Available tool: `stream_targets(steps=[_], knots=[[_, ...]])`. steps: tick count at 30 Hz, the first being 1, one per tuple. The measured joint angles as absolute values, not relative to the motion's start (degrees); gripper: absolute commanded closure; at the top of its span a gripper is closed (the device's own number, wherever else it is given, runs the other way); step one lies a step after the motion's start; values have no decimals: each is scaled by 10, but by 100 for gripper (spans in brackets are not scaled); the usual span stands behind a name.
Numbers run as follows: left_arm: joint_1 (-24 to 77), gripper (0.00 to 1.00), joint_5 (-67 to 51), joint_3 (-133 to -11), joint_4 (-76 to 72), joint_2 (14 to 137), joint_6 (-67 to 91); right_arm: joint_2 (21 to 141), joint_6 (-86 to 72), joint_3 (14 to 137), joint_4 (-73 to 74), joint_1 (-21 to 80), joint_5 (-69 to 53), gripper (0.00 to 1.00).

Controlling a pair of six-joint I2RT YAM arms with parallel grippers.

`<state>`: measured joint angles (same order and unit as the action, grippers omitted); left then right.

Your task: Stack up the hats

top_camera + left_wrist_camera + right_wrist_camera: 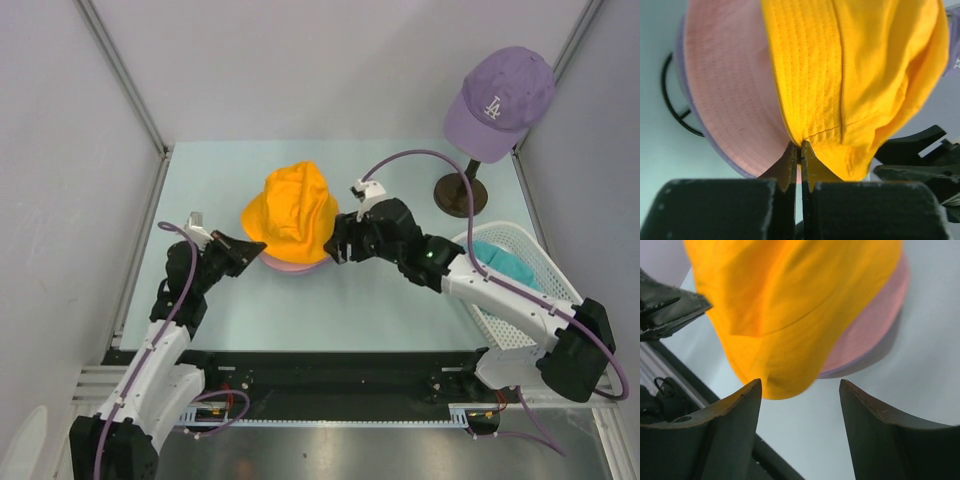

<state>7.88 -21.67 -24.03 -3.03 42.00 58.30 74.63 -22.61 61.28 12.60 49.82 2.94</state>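
The orange hat [290,212] lies crumpled on top of the pink hat [300,264], which rests on the lavender hat [283,271] at mid-table. My left gripper [250,248] is shut on the orange hat's [860,75] brim at its left edge, the fingertips [792,155] pinching the fabric over the pink hat [730,90]. At the hat's right side my right gripper [335,240] stands open, nothing between its fingers [740,405], just short of the orange hat [790,305]. The teal hat [505,262] lies in the white basket [530,300].
A purple LA baseball cap [500,98] sits on a stand with a round dark base [460,195] at the back right. The white basket stands at the table's right edge. Grey walls close in the left, back and right sides.
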Motion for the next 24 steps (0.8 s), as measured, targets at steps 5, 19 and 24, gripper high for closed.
stream_targets(steps=[5,19,24], knots=[[68,100,-211,-240,-22,434,556,712,-227,613,139,418,-25,30],[25,100,-247,-242,-60,557,513,821,-298,653,35,288,-219,32],[15,100,-256,-253,-68,581,496,869,-331,650,-39,269,-265,31]])
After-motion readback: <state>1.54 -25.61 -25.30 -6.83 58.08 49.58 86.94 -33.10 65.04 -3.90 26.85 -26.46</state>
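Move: The left hand still pinches the near-left brim of the yellow hat, whose middle is about 6 cm ahead and 6 cm to its right. The pink hat it is being lowered onto lies about 4 cm ahead, 7 cm right and 4 cm down, with the lilac hat just under the pink one. From the open right hand, the yellow hat's middle is roughly 7 cm ahead and 9 cm left, slightly below; the pink hat is 4 cm ahead, 7 cm left and 5 cm down. The left fingers keep their pinch on the yellow brim and lower it about 6 cm towards the pink brim, easing some 3 cm forward and slightly left. The right hand, already open, swings out to the right and up around the hat's right side while going forward, then curves back left and sinks, some 10 cm farther forward in all. It rolls its left side up about 20 degrees and ends, still open, close to the yellow hat's far right edge. ##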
